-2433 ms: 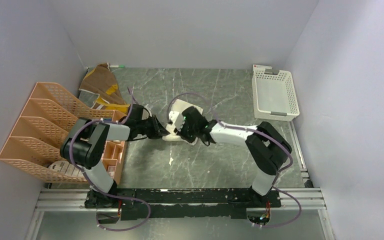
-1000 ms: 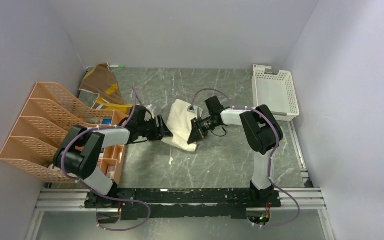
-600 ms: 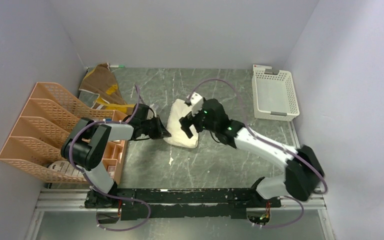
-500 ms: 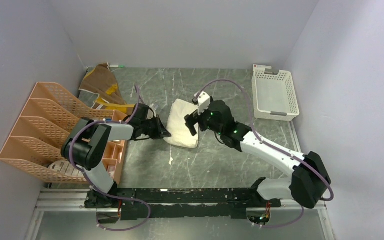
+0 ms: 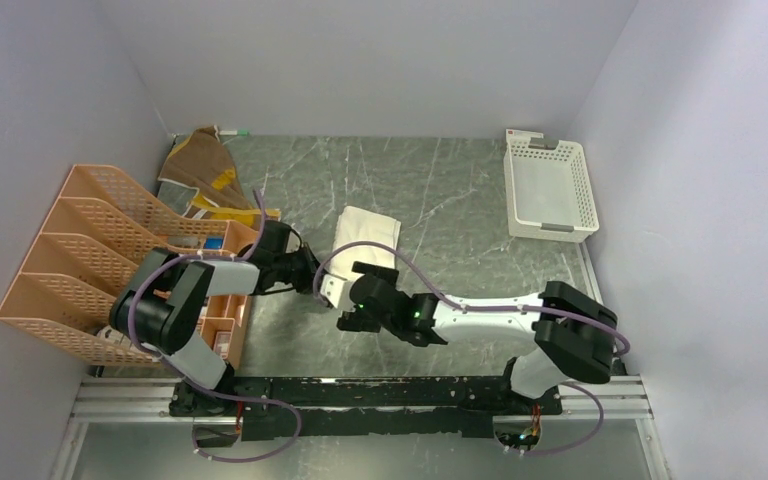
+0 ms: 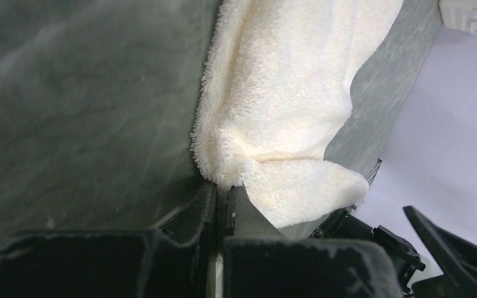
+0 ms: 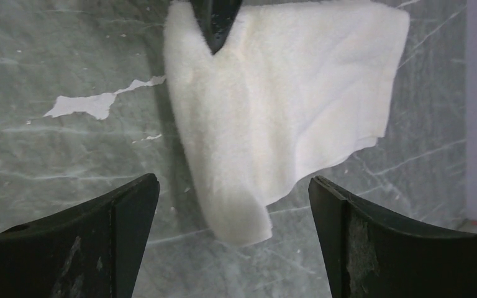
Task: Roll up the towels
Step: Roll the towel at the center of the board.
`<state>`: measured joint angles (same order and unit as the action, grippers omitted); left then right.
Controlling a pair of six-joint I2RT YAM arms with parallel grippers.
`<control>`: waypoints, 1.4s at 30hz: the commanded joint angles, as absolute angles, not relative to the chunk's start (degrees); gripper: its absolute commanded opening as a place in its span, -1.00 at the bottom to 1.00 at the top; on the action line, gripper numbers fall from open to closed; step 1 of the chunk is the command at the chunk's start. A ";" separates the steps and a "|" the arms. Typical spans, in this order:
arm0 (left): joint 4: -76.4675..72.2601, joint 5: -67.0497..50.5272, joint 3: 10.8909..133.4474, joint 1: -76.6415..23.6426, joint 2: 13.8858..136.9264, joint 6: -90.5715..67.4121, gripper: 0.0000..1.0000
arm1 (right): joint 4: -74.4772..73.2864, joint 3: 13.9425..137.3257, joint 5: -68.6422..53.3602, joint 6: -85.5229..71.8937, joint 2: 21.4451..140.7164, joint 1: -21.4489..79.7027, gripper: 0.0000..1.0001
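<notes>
The cream-white towel [image 5: 365, 238] lies folded lengthwise on the dark marble table [image 5: 460, 200], its near end curled over. My left gripper [image 5: 316, 281] is shut on that towel's near-left corner; the wrist view shows the corner of the cream-white towel [image 6: 286, 93] pinched where the tips of the left gripper [image 6: 222, 190] meet. My right gripper [image 5: 353, 312] hovers open just in front of the near end. Its wrist view shows the cream-white towel [image 7: 286, 105] ahead of the right gripper [image 7: 234, 180], with nothing between the fingers. The brown and mustard towel [image 5: 205, 165] lies crumpled at the back left.
An orange mesh file rack [image 5: 80, 250] stands along the left wall, close behind my left arm. A white slotted basket [image 5: 548, 185] sits at the back right. A scrap of white paper [image 7: 93, 105] lies on the marble in front of the towel.
My right gripper has let go of the towel's right side, opened, and swung round to the near end. My left gripper has shut on the near-left corner.
</notes>
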<state>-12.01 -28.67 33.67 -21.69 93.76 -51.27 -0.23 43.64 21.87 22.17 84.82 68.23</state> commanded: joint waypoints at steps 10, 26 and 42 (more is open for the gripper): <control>-14.33 -30.35 28.91 -21.27 92.91 -54.38 -0.86 | 8.91 45.34 22.91 39.82 96.91 68.29 0.62; -18.82 -38.28 28.67 -15.55 88.46 -51.29 -0.32 | -7.59 55.45 -9.24 31.27 94.90 55.54 -1.00; -14.05 -33.12 26.43 -12.57 75.06 -44.57 0.52 | -49.31 88.20 -58.79 39.98 121.79 38.96 -1.00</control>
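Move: The towel's near edge is turned into a short roll. From the open right hand, the roll's right end is about 2 cm ahead, 2 cm left and 6 cm below, with the flat part some 12 cm straight ahead and the white mark 4 cm back and 7 cm left. The left hand already pinches the roll's left end; from it the right end lies about 9 cm right and 1 cm back, and the white mark 6 cm back and 4 cm right. The right fingers sink some 6 cm onto the roll's right end, close and pinch it while the left hand keeps its grip. The right hand then lifts the end and carries it forward and left, tipping its fingers steeply down and dipping at the finish. Meanwhile the left fingers open, let go, and back off up about 8 cm and leftward. ##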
